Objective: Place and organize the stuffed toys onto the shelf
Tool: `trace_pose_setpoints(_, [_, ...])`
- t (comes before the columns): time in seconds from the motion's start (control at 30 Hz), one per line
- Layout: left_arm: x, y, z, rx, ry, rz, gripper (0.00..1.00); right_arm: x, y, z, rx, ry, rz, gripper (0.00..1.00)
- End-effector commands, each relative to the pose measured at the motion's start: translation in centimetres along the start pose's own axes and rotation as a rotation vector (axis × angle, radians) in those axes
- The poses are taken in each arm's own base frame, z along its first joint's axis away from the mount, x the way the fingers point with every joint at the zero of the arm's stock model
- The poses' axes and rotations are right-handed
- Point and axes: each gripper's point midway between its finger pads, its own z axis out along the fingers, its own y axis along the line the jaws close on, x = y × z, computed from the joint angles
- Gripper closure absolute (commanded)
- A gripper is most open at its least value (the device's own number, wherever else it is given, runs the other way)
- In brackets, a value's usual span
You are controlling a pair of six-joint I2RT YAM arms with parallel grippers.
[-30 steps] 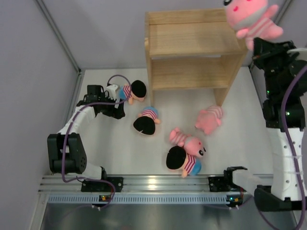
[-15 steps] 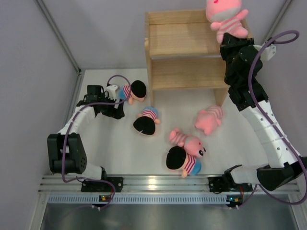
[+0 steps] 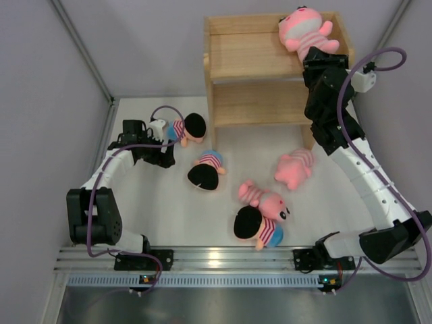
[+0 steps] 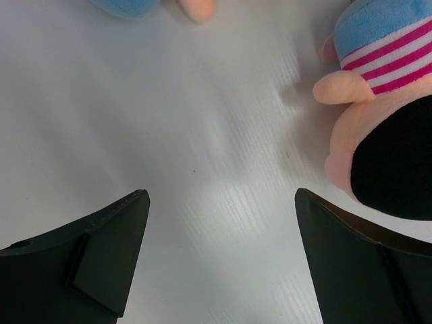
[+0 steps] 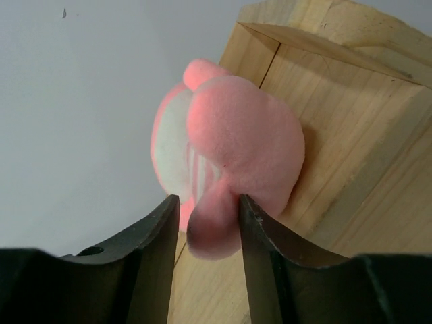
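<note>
One pink striped stuffed toy (image 3: 307,30) lies on the top of the wooden shelf (image 3: 263,101), at its right end. My right gripper (image 3: 318,59) is just below it in the top view. In the right wrist view the gripper (image 5: 208,202) stands slightly open around a limb of that pink toy (image 5: 236,142), with a gap on the left side. My left gripper (image 3: 165,152) is wide open low over the table beside a black-haired doll (image 3: 185,128). The left gripper (image 4: 221,196) holds nothing, and a doll (image 4: 385,121) lies to its right.
On the table lie another doll (image 3: 206,170), a pink toy (image 3: 295,167) near the shelf's right leg, and a pink toy (image 3: 264,199) resting against a doll (image 3: 258,226). Grey walls close in both sides. The rail (image 3: 216,260) runs along the near edge.
The right arm swung left and down, bringing the pink toy from the air at the upper right onto the shelf top, and its jaws have parted. The left arm has not moved.
</note>
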Motion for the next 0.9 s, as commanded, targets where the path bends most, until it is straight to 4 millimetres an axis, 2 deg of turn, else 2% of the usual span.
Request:
trace_pose_setpoints(0.0, [-1.2, -0.2, -0.9, 0.003, -0.039, 0.04, 0.05, -2.6, 3.2, -1.6, -0.085, -0.04, 0.054, 0.59])
trace_pose_setpoints(0.03, [-1.3, -0.1, -0.9, 0.003, -0.041, 0.041, 0.05, -2.5, 3.0, -1.7, -0.089, -0.035, 0.023, 0.57])
trace_pose_setpoints(0.1, [-1.3, -0.2, -0.9, 0.006, -0.041, 0.04, 0.05, -2.9, 4.1, -2.5, -0.135, -0.028, -0.001, 0.54])
trace_pose_setpoints(0.2, [-1.4, -0.2, -1.1, 0.003, -0.046, 0.042, 0.05, -2.8, 5.1, -3.7, -0.196, -0.004, -0.149, 0.45])
trace_pose_setpoints(0.23, [-1.5, -0.2, -1.1, 0.003, -0.048, 0.043, 0.05, -2.5, 5.3, -4.4, -0.222, 0.014, -0.249, 0.38])
trace_pose_setpoints(0.27, [-1.5, -0.2, -1.1, 0.002, -0.049, 0.045, 0.05, -1.7, 6.0, -5.1, -0.273, 0.059, -0.303, 0.36])
trace_pose_setpoints(0.37, [-1.4, -0.3, -1.0, 0.007, -0.045, 0.044, 0.05, -0.4, 4.8, -6.7, -0.306, 0.162, -0.492, 0.27])
trace_pose_setpoints(0.4, [-1.3, -0.3, -1.0, 0.01, -0.044, 0.042, 0.05, 0.0, 3.5, -7.3, -0.291, 0.211, -0.565, 0.27])
trace_pose_setpoints(0.5, [-1.4, -0.2, -0.9, 0.007, -0.043, 0.044, 0.05, 0.6, 1.7, -9.4, -0.347, 0.313, -0.744, 0.27])
trace_pose_setpoints(0.53, [-1.3, -0.3, -1.0, 0.008, -0.043, 0.045, 0.05, 2.2, -0.4, -10.5, -0.385, 0.396, -0.859, 0.27])
trace_pose_setpoints(0.6, [-1.2, -0.2, -1.1, 0.004, -0.038, 0.048, 0.05, 2.1, -2.5, -12.1, -0.424, 0.445, -0.967, 0.28])
trace_pose_setpoints(0.63, [-1.2, -0.2, -1.1, 0.005, -0.034, 0.049, 0.05, 3.7, -6.4, -12.8, -0.393, 0.532, -1.052, 0.28])
trace_pose_setpoints(0.7, [-1.0, -0.4, -1.3, 0.014, -0.01, 0.047, 0.05, 4.7, -9.8, -14.2, -0.387, 0.627, -1.123, 0.29])
trace_pose_setpoints(0.73, [-0.8, -0.6, -1.4, 0.026, 0.001, 0.044, 0.05, 6.0, -14.3, -15.1, -0.325, 0.739, -1.205, 0.28])
trace_pose_setpoints(0.8, [-1.2, -1.0, -1.9, 0.05, 0.004, 0.059, 0.06, 7.6, -18.9, -15.9, -0.255, 0.853, -1.279, 0.24])
trace_pose_setpoints(0.83, [-0.8, -2.0, -2.2, 0.1, 0.02, 0.051, 0.08, 8.5, -22.3, -16.7, -0.203, 0.926, -1.311, 0.19])
trace_pose_setpoints(0.87, [-0.8, -2.5, -2.5, 0.124, 0.02, 0.059, 0.08, 9.4, -24.3, -17.0, -0.164, 0.971, -1.326, 0.17])
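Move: The right hand, fingers part-open about a leg of the pink toy on the top shelf, has that toy's middle roughly 5 cm ahead, 4 cm left and about level. The next pink toy on the table is about 11 cm back, 1 cm left and 45 cm below. On the table too, the striped pink toy lies some 22 cm back and 10 cm left. From the left hand the next pink toy is about 45 cm right, 5 cm back and 6 cm below. Backing out from the top shelf, the right hand frees its fingers from the pink toy's leg as they spread wide, first drawing back about 11 cm while rising slightly and edging left. It then drops steeply, ending some 18 cm lower, in front of the shelf and towards the next pink toy. Meanwhile the wrist rolls strongly, left side down, and swings counter-clockwise, the fingers dipping a little. ##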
